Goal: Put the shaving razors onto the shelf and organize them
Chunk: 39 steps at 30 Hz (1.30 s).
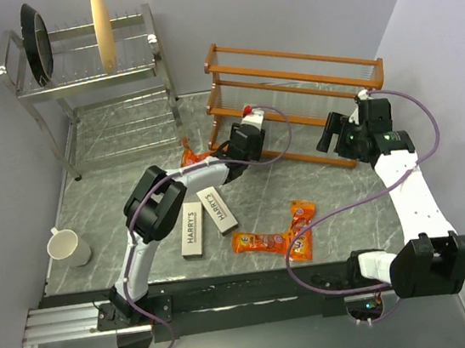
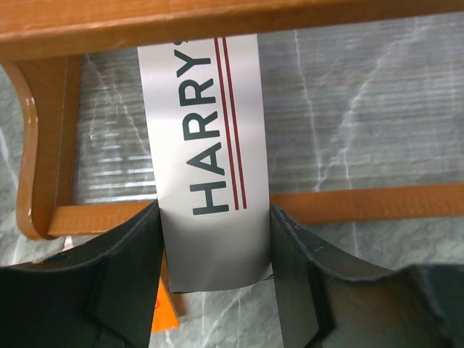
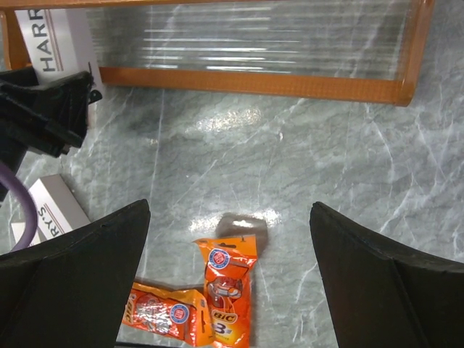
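Note:
In the left wrist view my left gripper [image 2: 215,239] is opening around the near end of a pale-grey HARRY'S box [image 2: 206,145]. The box crosses over a low rail of the orange-brown wooden shelf [image 2: 362,203], and its far end runs under a higher rail. From above, the left gripper [image 1: 249,133] is at the shelf [image 1: 295,61], near its left end. Two more HARRY'S boxes [image 1: 193,229] [image 1: 217,209] lie flat on the table. Two orange packs [image 3: 230,290] [image 3: 163,315] lie below my open, empty right gripper [image 3: 228,217]. A third orange pack [image 1: 192,156] lies by the shelf's left foot.
A steel wire dish rack [image 1: 92,81] holding a dark pan and a wooden plate stands at the back left. A white mug [image 1: 63,245] sits near the table's left edge. My right gripper [image 1: 331,137] hovers before the shelf's right half.

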Motion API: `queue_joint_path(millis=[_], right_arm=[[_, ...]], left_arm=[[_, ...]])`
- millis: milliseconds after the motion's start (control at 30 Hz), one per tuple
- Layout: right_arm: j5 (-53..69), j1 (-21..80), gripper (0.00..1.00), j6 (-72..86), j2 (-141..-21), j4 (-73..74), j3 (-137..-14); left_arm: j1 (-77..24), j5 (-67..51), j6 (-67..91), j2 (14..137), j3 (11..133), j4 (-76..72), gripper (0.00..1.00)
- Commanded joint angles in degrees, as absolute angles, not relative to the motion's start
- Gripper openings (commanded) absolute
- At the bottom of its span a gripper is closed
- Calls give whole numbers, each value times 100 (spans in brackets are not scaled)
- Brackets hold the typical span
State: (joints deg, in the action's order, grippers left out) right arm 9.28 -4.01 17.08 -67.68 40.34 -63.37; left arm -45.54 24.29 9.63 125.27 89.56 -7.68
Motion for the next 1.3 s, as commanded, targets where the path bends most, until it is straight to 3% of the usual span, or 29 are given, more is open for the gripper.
queue_joint_path(millis=[0,200,300,700,1000,1267], right_arm=[[1046,-439,98,1696,-6838,3885,-6407],[1020,-448,98,1644,-6812,3902,-6434],[888,-501,98,1547,-6671,3946,-6416],[1055,-624,97,1494,-6372,3964,-5897],[1204,-624,98,1292,-6539,3999,-6152],[1230,-624,100,1274,-6486,4069,-6126]], left_arm=[[-4465,2426,993,12700,9255,-1037,62],[-4412,2461,792,12543,8921,-1257,92],[-4438,2566,852,12053,8546,-1090,99],[-5097,2347,1801,8449,5681,509,100],[-5115,1468,3638,8103,4720,1388,99],[-4949,1284,4377,8787,4895,1477,100]])
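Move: The left fingers grip the near end of a Harry's box lying over the lower shelf rail, its middle roughly 5 cm farther in and 2 cm right. The tilted Harry's box on the table is about 21 cm back, 13 cm left and 7 cm below; the left Harry's box lies 8 cm left and 5 cm nearer than it. An orange pack sits 6 cm back and 13 cm left of the hand. From the right hand, the tilted box is some 30 cm left and 4 cm back. The left fingers let go of the box on the lower shelf, opening fully while the hand eases a little forward and down. The hand then draws back about 23 cm and 12 cm left in an arc that lifts clear and comes down again, tipping some 30 degrees further down, to hang open over the near end of the tilted Harry's box. The empty right hand shifts slightly back and down. ##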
